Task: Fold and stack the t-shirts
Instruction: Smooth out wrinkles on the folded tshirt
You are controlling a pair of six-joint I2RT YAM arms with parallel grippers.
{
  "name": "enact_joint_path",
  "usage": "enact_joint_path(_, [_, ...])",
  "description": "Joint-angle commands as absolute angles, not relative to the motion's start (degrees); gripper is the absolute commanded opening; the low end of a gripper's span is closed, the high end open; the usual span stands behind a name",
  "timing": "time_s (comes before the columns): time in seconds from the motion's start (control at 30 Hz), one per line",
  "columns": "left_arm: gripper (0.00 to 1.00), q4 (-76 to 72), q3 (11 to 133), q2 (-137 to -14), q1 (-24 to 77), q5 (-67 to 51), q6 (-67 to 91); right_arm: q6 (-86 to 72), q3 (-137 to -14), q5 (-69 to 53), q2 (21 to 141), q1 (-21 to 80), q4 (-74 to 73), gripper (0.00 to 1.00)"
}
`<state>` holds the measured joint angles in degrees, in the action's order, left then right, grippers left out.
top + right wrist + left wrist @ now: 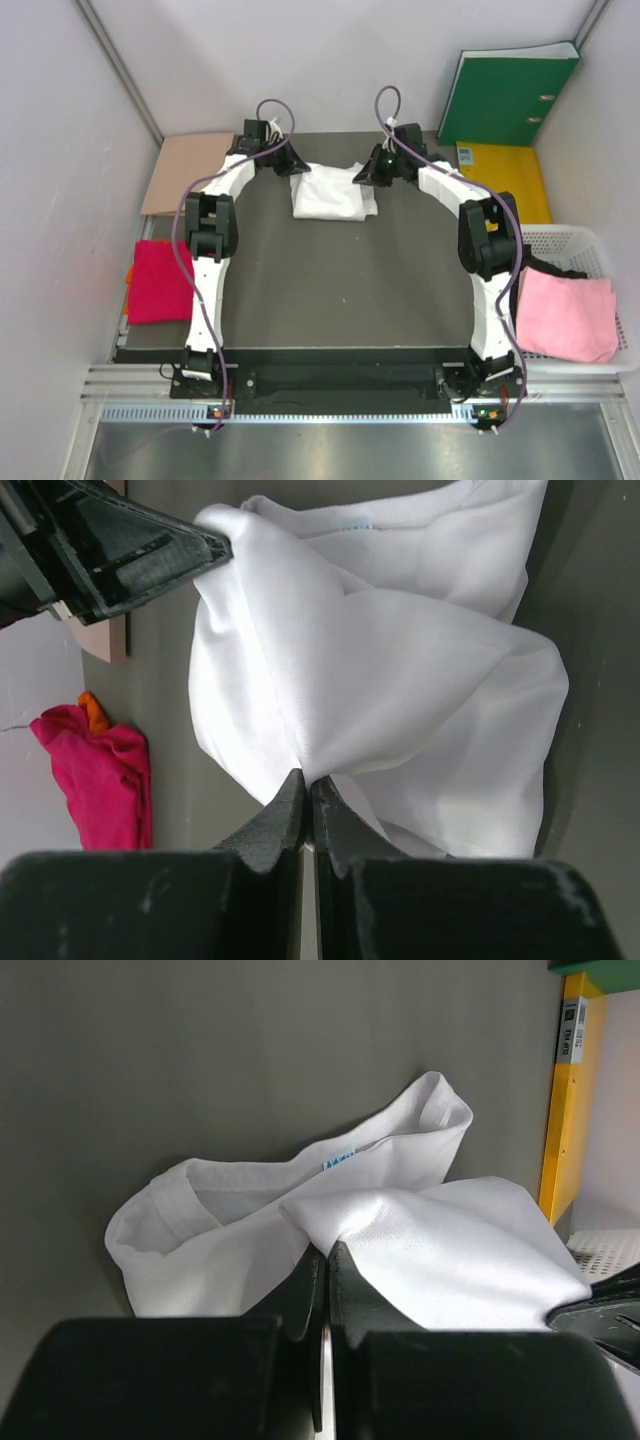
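Note:
A white t-shirt (328,193) lies folded at the far middle of the dark mat; its blue neck label (339,1158) shows in the left wrist view. My left gripper (296,165) pinches the shirt's left edge, jaws shut on a fold of cloth (327,1247). On the opposite edge my right gripper (362,176) is shut on the white cloth (308,776). A crimson red t-shirt (160,280) lies folded on the mat's left side (98,770). A pale pink t-shirt (566,312) rests in the white basket (580,240) at the right.
A green binder (505,95) leans against the back wall at the far right, with a yellow folder (510,180) below it. A tan cardboard sheet (185,170) lies at the far left corner. White walls enclose the table.

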<state>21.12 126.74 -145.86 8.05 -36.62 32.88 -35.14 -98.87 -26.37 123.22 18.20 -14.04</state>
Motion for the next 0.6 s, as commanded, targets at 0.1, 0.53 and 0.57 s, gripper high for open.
enact_joint_path(0.1, [0.0, 17.4, 122.88, -136.86, 6.15, -38.67, 31.64, -34.81, -98.0, -28.04, 121.29, 18.37, -11.95, 0.02])
enact_joint_path(0.53, [0.0, 12.04, 105.38, -118.56, 5.89, -33.22, 30.58, -34.19, -97.21, -31.11, 120.5, 18.63, -11.78, 0.03])
enact_joint_path(0.57, [0.0, 11.95, 105.29, -118.83, 5.89, -33.4, 30.76, -34.19, -97.56, -31.11, 120.59, 18.63, -11.86, 0.03])
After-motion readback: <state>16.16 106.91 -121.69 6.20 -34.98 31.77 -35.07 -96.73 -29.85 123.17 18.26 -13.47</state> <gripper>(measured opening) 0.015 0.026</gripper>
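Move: Both grippers already hold the folded t-shirt along its far edge. Its middle lies about 7 cm right, 5 cm back and a few centimetres below the left hand, and some 6 cm left, 3 cm back and 7 cm below the right. The cardboard is roughly 30 cm left of the left hand, level with it; the red shirt is about 33 cm left and 28 cm back. The yellow folder lies some 36 cm right and 2 cm back of the right hand. Keep the left gripper shut on the t-shirt's far left corner and draw it a little left and back, then swing it steeply upward, about 12 cm up and 5 cm back in all, tipping the fingers up some 10 degrees. Hold the other end fast with the right gripper as an anchor, letting it ease back and down slightly. ##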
